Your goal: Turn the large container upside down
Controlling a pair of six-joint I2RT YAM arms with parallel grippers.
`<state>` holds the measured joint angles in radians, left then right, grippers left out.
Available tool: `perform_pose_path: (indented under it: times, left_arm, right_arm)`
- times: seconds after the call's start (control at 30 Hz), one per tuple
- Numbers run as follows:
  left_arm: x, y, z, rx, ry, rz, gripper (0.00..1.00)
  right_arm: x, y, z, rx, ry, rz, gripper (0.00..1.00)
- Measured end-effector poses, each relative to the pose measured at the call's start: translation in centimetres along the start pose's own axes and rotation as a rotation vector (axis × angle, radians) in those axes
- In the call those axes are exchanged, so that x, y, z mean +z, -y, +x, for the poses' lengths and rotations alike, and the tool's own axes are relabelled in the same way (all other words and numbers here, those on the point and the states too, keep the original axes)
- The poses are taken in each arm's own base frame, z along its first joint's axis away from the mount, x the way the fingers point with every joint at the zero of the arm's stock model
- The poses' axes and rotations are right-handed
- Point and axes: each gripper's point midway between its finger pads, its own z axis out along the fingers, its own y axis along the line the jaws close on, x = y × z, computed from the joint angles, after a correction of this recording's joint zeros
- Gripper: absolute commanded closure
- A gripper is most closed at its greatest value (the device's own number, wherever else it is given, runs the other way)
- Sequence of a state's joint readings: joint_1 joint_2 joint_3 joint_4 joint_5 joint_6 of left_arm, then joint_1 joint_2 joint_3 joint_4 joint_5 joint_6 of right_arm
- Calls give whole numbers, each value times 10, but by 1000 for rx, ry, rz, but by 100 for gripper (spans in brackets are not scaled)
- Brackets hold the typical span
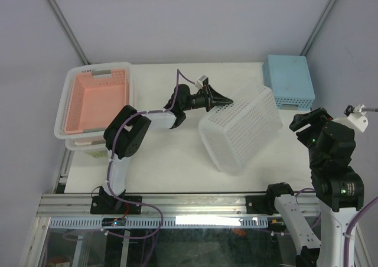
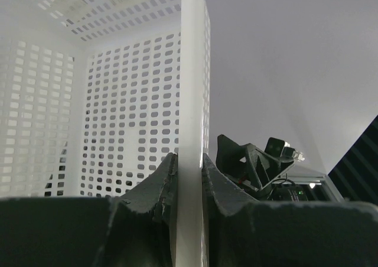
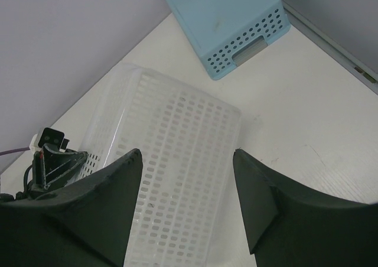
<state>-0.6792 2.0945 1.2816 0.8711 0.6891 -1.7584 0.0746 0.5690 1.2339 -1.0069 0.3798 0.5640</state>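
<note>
The large container [image 1: 242, 128] is a white perforated basket, tipped on its side in the middle of the table, its base facing up and to the right. My left gripper [image 1: 227, 101] is shut on its rim [image 2: 192, 72]; in the left wrist view the fingers [image 2: 159, 184] pinch the white edge, with the perforated inside [image 2: 118, 131] to the left. The right wrist view shows the container's base [image 3: 177, 178] from above. My right gripper [image 3: 188, 158] is open and empty, held above and to the right of the container [image 1: 301, 124].
A pink basket [image 1: 97, 98] sits nested in a white basket [image 1: 71, 84] at the back left, with another white basket [image 1: 88, 146] under it. A light blue basket [image 1: 288, 81] lies upside down at the back right [image 3: 227, 22]. Grey walls enclose the table.
</note>
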Motion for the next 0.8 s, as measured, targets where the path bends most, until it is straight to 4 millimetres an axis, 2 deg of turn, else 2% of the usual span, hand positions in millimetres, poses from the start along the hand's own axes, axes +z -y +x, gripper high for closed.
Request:
perform_pose_path:
  times: [0.1,0.2,0.4,0.53,0.73,0.8]
  left_arm:
    - [-1,-4,-1,16,6,-6,99]
    - [-5,-12,-4,34,19,-20,75]
    - [-20,-43,-17,64,58,-99,40]
    - [-32,-66,-25,72,83,-184,26]
    - [-43,-76,-32,143,112,-275,3]
    - [-46,-80,-32,175,109,-307,1]
  right_arm:
    - [2,1,3,-1,-8,4,34]
    - [3,2,6,-3,-15,8,34]
    - [7,4,14,-8,-36,16,34]
    - [12,4,24,-13,-68,13,34]
    - [22,-1,49,-18,-158,-10,33]
    - [26,-3,58,-16,-195,-22,33]
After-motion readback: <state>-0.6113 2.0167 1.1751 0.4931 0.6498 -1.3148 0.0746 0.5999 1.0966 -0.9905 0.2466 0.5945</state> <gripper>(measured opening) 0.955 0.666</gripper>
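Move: The left hand still pinches the upper rim of the large white container, which hangs tilted with its middle about 7 cm to the right, 5 cm back and 9 cm lower. The blue container sits roughly 27 cm to this hand's right, 19 cm farther forward and 16 cm below. From the open right hand, the large container's middle lies some 21 cm left, 11 cm ahead and 23 cm down. Downward, about 9 cm, goes the left hand with the rim of the large container, then drifts some 4 cm left as the fingers spread from their pinch to nearly wide open and let go, the wrist tipping the fingertips about 20 degrees down. The right hand, still open and touching nothing, sinks about 5 cm and edges left and forward towards the container, speeding up late. ##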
